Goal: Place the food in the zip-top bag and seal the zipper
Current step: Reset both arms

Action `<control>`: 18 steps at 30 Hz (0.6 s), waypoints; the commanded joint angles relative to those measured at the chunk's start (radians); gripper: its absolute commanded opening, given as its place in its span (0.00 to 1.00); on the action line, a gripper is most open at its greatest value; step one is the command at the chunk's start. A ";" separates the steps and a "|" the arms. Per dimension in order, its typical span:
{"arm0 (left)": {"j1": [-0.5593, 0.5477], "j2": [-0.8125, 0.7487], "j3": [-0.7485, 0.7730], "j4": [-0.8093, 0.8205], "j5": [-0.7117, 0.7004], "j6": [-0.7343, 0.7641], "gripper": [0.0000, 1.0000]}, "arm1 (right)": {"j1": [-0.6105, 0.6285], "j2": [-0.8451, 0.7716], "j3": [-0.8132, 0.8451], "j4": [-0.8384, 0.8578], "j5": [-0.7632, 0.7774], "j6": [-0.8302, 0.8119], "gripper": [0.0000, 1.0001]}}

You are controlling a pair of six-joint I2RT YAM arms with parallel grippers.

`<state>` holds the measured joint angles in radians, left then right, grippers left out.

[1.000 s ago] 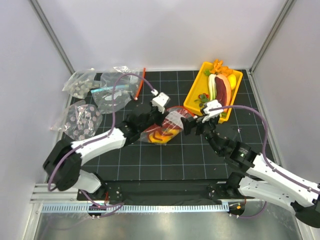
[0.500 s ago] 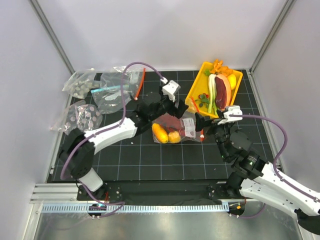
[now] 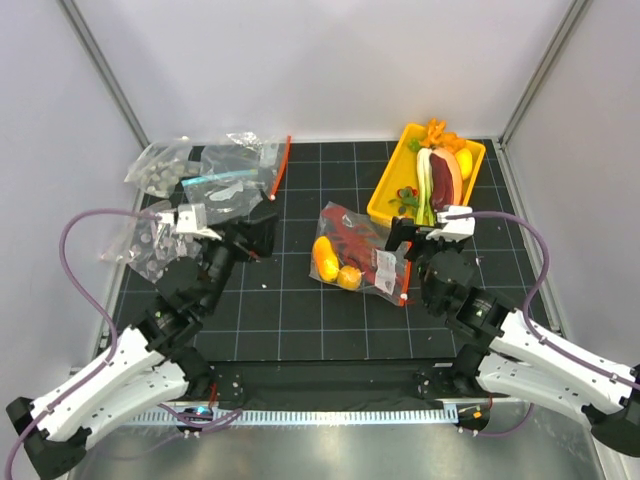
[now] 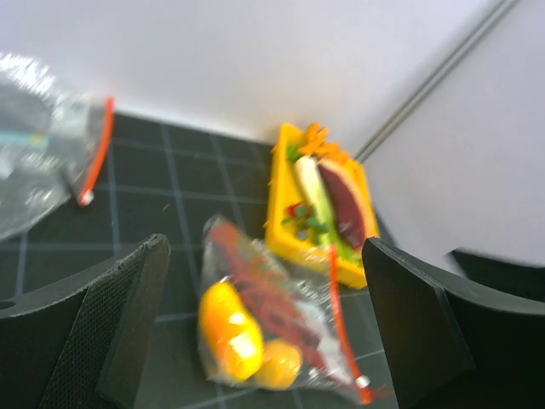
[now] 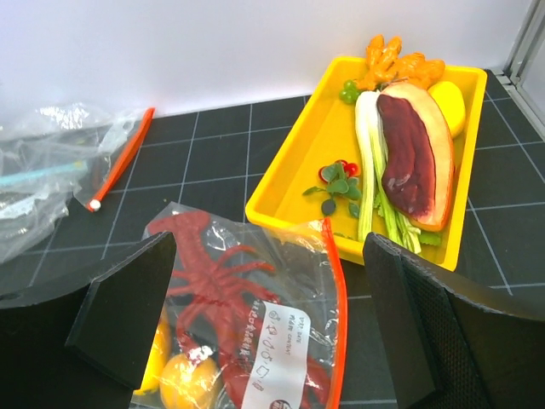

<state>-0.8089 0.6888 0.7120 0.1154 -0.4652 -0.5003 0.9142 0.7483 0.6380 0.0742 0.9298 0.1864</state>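
The zip-top bag (image 3: 362, 258) lies flat mid-table with the food inside: a red lobster (image 3: 349, 238) and two yellow-orange fruits (image 3: 326, 259). Its red-orange zipper (image 3: 396, 268) runs as one line along the bag's right edge. My left gripper (image 3: 267, 232) hangs open to the left of the bag, well apart from it. In the left wrist view the bag (image 4: 281, 328) lies blurred beyond the open gripper (image 4: 264, 281). My right gripper (image 3: 408, 248) is open high above the zipper edge. The right wrist view shows the lobster (image 5: 213, 281) and zipper (image 5: 337, 324) below the open gripper (image 5: 271, 264).
A yellow tray (image 3: 385, 195) at the back right holds a leek, a dark red slab and small pieces, close to the bag's far corner. Other clear bags (image 3: 215, 175), some with grey discs (image 3: 160, 240), lie at the back left.
My left gripper opened, let go of the bag and pulled back to the left. The bag dropped flat on the mat. The right gripper stayed open high above the zipper edge.
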 commanded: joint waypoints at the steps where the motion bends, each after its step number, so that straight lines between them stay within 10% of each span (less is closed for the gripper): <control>1: 0.000 -0.079 -0.118 -0.073 -0.151 -0.106 1.00 | -0.001 -0.007 0.081 0.001 0.073 0.085 1.00; 18: 0.000 -0.083 -0.158 -0.112 -0.297 -0.101 1.00 | -0.003 -0.072 -0.014 0.065 0.033 0.007 1.00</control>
<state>-0.8093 0.5659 0.5049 0.0422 -0.6201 -0.5461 0.9142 0.6556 0.6197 0.0578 0.9405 0.1986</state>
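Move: The filled zip-top bag lies flat on the tiles, about 5 cm ahead of the right hand, 12 cm to its left and 25 cm below. The yellow tray's middle stands some 28 cm ahead of that hand and 6 cm to its right, just as low. From the left hand the filled bag is roughly 7 cm ahead, 20 cm to the right and 31 cm below; the heap of empty bags lies about 33 cm ahead of it and 13 cm to its left. The left hand, empty and still wide open, sinks about 8 cm through free air over bare tiles, quickly at first, then nearly pausing before a last short drop; it eases some 4 cm to its left while its fingers tip slightly down and swing a little counter-clockwise. The right hand, also empty and open, stays high to the right of the filled bag, rising only about 2.5 cm and settling back by half, with a slight drift right, and neither hand touches anything. ##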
